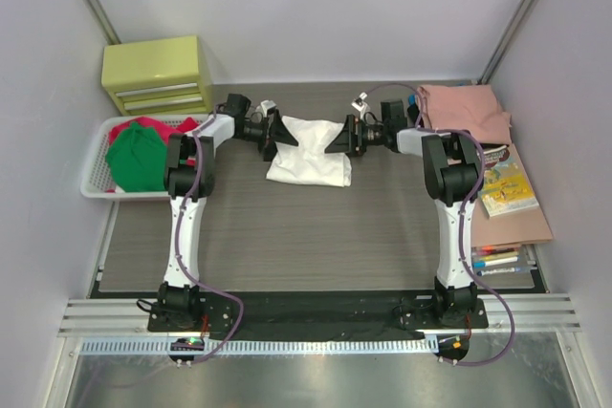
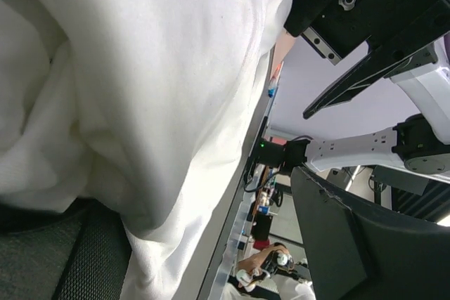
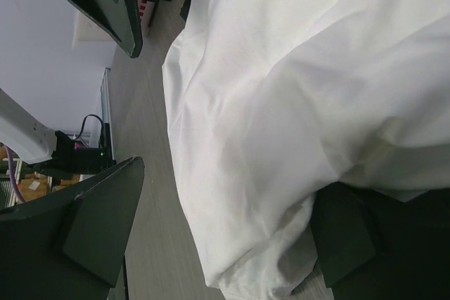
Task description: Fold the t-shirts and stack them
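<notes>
A white t-shirt [image 1: 308, 152] lies crumpled at the middle back of the table, its plain side showing. My left gripper [image 1: 278, 137] is at its left edge and my right gripper [image 1: 337, 138] at its right edge, facing each other. Both stand open. In the left wrist view the white cloth [image 2: 140, 103] fills the space between the wide jaws of the left gripper [image 2: 204, 233] and drapes over one finger [image 2: 77, 258]. In the right wrist view the cloth [image 3: 281, 103] lies between the spread jaws of the right gripper [image 3: 232, 205] and over the finger [image 3: 351, 237].
A white slotted basket [image 1: 96, 164] at the left holds green [image 1: 137, 155] and red [image 1: 129, 128] shirts. A salmon-pink shirt [image 1: 464, 112] lies folded at the back right. A yellow drawer box [image 1: 158, 74], a book [image 1: 507, 188] and markers [image 1: 497, 260] sit near the edges.
</notes>
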Tool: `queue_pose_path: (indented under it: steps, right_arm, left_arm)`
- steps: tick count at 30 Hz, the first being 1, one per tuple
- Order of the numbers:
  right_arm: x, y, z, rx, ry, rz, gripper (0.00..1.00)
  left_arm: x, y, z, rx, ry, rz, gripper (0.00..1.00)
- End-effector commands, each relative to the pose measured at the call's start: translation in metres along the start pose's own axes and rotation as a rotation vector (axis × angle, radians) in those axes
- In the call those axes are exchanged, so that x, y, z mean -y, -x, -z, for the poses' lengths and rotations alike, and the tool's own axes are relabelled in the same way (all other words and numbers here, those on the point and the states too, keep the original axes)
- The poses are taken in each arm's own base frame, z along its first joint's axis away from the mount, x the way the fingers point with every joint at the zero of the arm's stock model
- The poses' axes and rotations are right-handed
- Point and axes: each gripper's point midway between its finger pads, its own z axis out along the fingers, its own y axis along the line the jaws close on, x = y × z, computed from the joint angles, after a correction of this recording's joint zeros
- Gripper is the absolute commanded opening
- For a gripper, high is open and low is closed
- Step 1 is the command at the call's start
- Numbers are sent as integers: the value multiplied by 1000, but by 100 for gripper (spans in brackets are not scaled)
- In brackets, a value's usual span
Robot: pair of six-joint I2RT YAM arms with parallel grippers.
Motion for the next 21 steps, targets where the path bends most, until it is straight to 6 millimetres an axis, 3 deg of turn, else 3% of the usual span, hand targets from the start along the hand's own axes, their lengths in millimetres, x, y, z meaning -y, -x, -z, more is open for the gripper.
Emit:
queue_pose_path:
  steps: [1,8,14,20,21]
  right_arm:
    - [45,-32,4,-13,-176,-74,100]
    - [39,-36,36,19,-217,-73,100]
    - [33,-43,70,49,-246,-80,100]
    - [10,-57,93,28,-289,-65,100]
    - [-2,-51,100,42,-293,-12,100]
  left_arm:
    - [-60,-6,1,34,194,41,87]
    - [-70,-19,35,70,258,52,89]
    - [-64,-31,60,93,249,63,89]
    - [-50,-45,67,90,259,54,89]
    - [-50,-49,66,83,255,64,89]
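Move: The white t-shirt's middle lies some 8 cm to the right of the left hand and 3 cm back, about 3 cm lower. From the right hand it lies about 8 cm to the left, 3 cm back and 3 cm below. The basket is roughly 35 cm to the left hand's left and 4 cm back; the folded pink shirt is about 33 cm to the right hand's right and 7 cm farther out. The white t-shirt's right side comes free of the right hand's fingers as that hand, still open, draws off level about 8 cm to its right, curving some 4 cm back and turning about 10 degrees clockwise. The left hand, also staying open and level with a finger still against the shirt's left edge, slides back along it and drifts a little left. ##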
